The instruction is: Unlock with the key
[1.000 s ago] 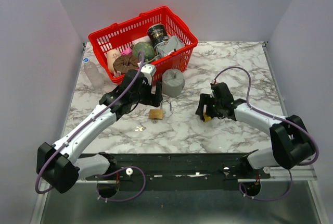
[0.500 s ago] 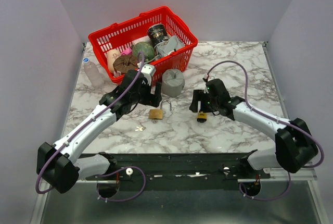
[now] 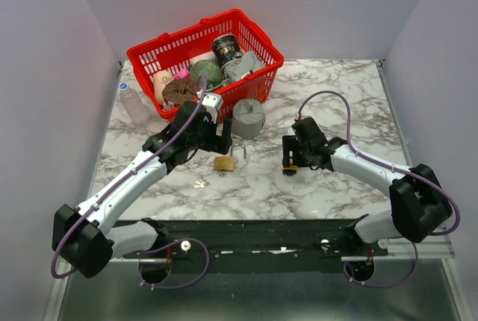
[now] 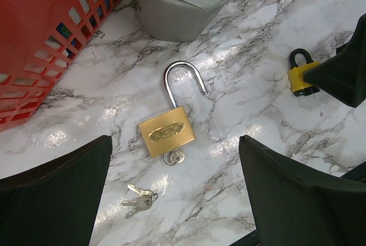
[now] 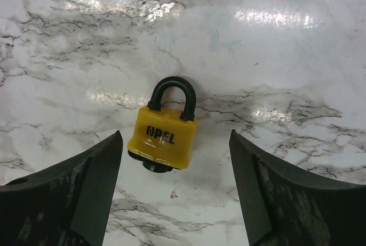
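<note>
A brass padlock (image 4: 167, 131) lies flat on the marble with its steel shackle (image 4: 184, 83) swung open and a key (image 4: 174, 156) in its keyhole. It also shows in the top view (image 3: 222, 163). A small bunch of spare keys (image 4: 139, 200) lies just in front of it. My left gripper (image 4: 175, 160) is open and empty, hovering above the padlock. A yellow padlock (image 5: 163, 137) with a closed black shackle lies on the table (image 3: 290, 168). My right gripper (image 5: 174, 160) is open and empty, its jaws either side of this padlock without touching it.
A grey wrapped cylinder (image 3: 248, 118) stands just behind the brass padlock. A red basket (image 3: 149, 56) full of items sits at the back left. A clear plastic bottle (image 3: 134, 106) stands at the left edge beside it.
My right gripper has shifted a little to the left and settled over the yellow padlock, which lies on the table. The left arm and brass padlock have not moved.
</note>
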`<control>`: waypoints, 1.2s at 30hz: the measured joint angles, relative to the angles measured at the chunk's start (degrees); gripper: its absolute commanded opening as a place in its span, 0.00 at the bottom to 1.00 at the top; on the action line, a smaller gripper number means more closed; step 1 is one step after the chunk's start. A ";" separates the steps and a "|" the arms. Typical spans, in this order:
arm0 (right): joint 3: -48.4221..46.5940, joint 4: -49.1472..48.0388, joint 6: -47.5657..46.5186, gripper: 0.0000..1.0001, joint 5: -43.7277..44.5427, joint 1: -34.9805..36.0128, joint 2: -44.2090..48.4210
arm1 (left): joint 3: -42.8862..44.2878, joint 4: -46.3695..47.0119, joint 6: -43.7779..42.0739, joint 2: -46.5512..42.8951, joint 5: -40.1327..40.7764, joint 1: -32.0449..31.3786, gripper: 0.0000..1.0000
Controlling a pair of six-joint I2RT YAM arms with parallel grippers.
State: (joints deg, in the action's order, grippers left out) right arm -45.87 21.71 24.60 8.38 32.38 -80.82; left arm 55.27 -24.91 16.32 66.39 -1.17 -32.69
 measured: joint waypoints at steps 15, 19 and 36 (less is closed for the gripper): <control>-2.99 3.08 3.21 0.68 6.32 4.85 -6.99 | 0.00 0.00 2.10 -0.04 0.02 0.00 0.99; -4.02 4.15 3.67 0.61 8.96 6.27 -8.61 | 0.00 -0.02 2.51 0.15 0.02 0.00 0.99; -0.17 -1.55 -0.59 0.30 8.39 10.21 2.64 | 0.00 2.14 8.44 0.37 -4.15 0.87 0.98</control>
State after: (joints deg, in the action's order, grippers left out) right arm -46.04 20.16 24.01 16.78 42.59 -78.17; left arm 55.27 -22.76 24.75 66.76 -5.32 -31.81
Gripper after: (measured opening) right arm 0.576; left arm 0.981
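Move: The yellow padlock lies just under the right gripper's open fingers: about 1 cm back, 1 cm left and 3 cm below. The gold padlock lies some 16 cm left of the right hand and about 1 cm farther out, and the tall grey roll roughly 12 cm ahead and 11 cm left. From the left hand, the yellow padlock is some 14 cm to the right, 2 cm back and far below. Lower the right gripper about 3 cm over the yellow padlock, easing slightly back and left and dipping its left side some 10 degrees, then close the fingers on the sides of the padlock's body. With it pinched, lift about 5 cm while drifting left towards the gold padlock and tipping the fingers a little forward. Late on, let the open left hand start to roll and shift slightly right. ##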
